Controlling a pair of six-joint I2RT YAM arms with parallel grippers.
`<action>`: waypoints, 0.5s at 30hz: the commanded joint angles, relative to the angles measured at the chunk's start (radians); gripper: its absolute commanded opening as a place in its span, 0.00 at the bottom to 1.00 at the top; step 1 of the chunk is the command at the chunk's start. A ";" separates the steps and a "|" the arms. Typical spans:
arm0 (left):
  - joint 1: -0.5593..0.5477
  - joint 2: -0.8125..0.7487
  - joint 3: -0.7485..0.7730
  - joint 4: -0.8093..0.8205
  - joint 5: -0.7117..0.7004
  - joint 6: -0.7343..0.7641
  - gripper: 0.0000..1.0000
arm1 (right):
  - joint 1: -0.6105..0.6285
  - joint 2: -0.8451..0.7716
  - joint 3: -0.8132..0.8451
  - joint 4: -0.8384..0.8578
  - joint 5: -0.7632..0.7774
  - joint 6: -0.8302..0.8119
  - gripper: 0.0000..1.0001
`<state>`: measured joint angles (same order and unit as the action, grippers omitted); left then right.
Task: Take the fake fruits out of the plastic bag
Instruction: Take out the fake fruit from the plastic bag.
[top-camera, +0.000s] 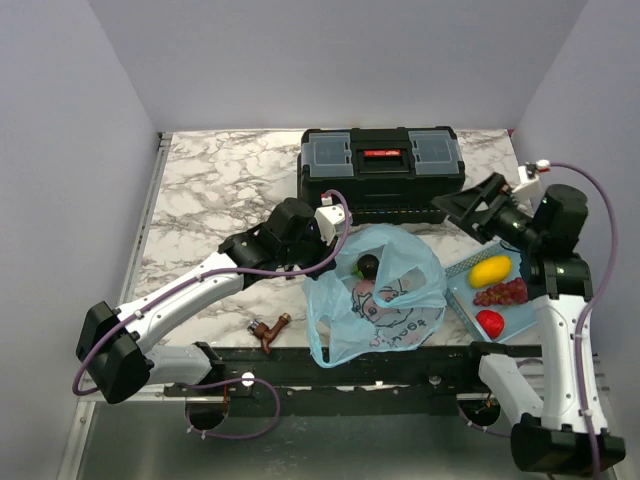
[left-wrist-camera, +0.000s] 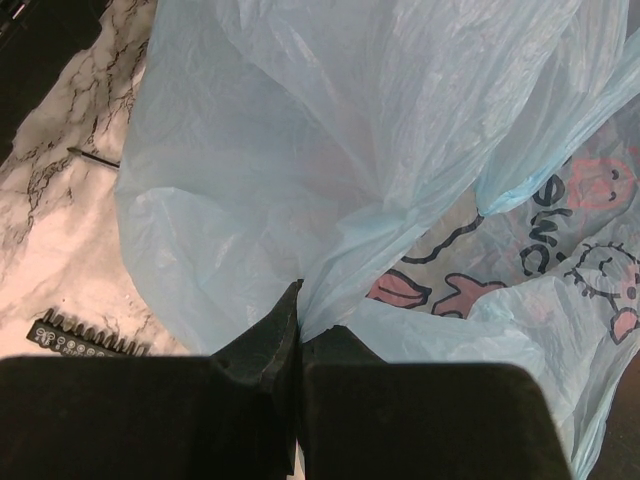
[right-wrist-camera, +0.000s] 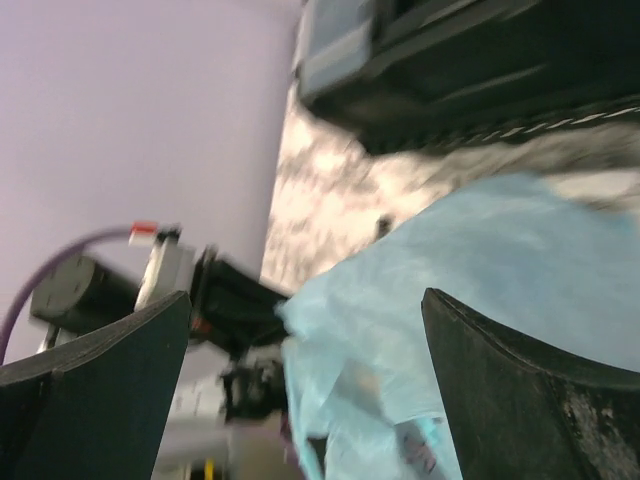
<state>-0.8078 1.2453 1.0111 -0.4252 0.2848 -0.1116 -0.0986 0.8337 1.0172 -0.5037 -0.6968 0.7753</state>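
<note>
The plastic bag (top-camera: 380, 295) lies crumpled at the table's near middle, mouth facing up. A dark round fruit (top-camera: 368, 266) shows inside its mouth. My left gripper (top-camera: 335, 262) is at the bag's left rim; in the left wrist view it (left-wrist-camera: 298, 320) is shut on a fold of the bag's film (left-wrist-camera: 330, 150). My right gripper (top-camera: 452, 220) is open and empty, raised to the right of the bag, its fingers (right-wrist-camera: 530, 380) wide apart over the bag (right-wrist-camera: 480, 270). The yellow fruit (top-camera: 490, 270) and the grapes (top-camera: 500, 293) lie in the blue tray (top-camera: 458, 285).
A glossy red fruit (top-camera: 489, 322) lies at the tray's near end. A black toolbox (top-camera: 380, 172) stands behind the bag. A small brown object (top-camera: 268, 330) lies near the front edge. A strip of bits (left-wrist-camera: 85, 338) lies left of the bag.
</note>
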 joint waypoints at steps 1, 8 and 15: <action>-0.008 0.009 0.008 -0.005 0.014 0.013 0.00 | 0.329 0.072 0.059 0.065 0.081 0.010 0.97; -0.006 0.002 0.006 -0.009 -0.013 0.000 0.00 | 0.890 0.199 0.020 0.124 0.512 0.027 0.82; -0.005 -0.003 0.007 -0.034 -0.075 -0.008 0.00 | 1.045 0.177 -0.172 0.130 0.846 0.053 0.60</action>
<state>-0.8093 1.2457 1.0111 -0.4377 0.2668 -0.1162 0.9367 1.0534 0.9401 -0.3885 -0.1112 0.8104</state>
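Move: To the right hand's left by about 15 cm, some 2 cm back and roughly 28 cm below, the dark round fruit lies in the open plastic bag. The left gripper, pinching the bag's edge, is about 25 cm left of the right hand, 5 cm back and 14 cm lower; the toolbox is 20 cm ahead and 12 cm left. From the left hand the dark fruit lies about 10 cm right, 4 cm ahead and 15 cm down. Sweeping left some 19 cm from above the blue crate's side to over the bag, the empty right hand also draws back about 9 cm and, increasingly late on, sinks as much towards the dark fruit. It swings about 30 degrees counter-clockwise while its fingertips tip down, and its wide-open fingers close partway. The left hand stays put, still pinching the bag's edge. ##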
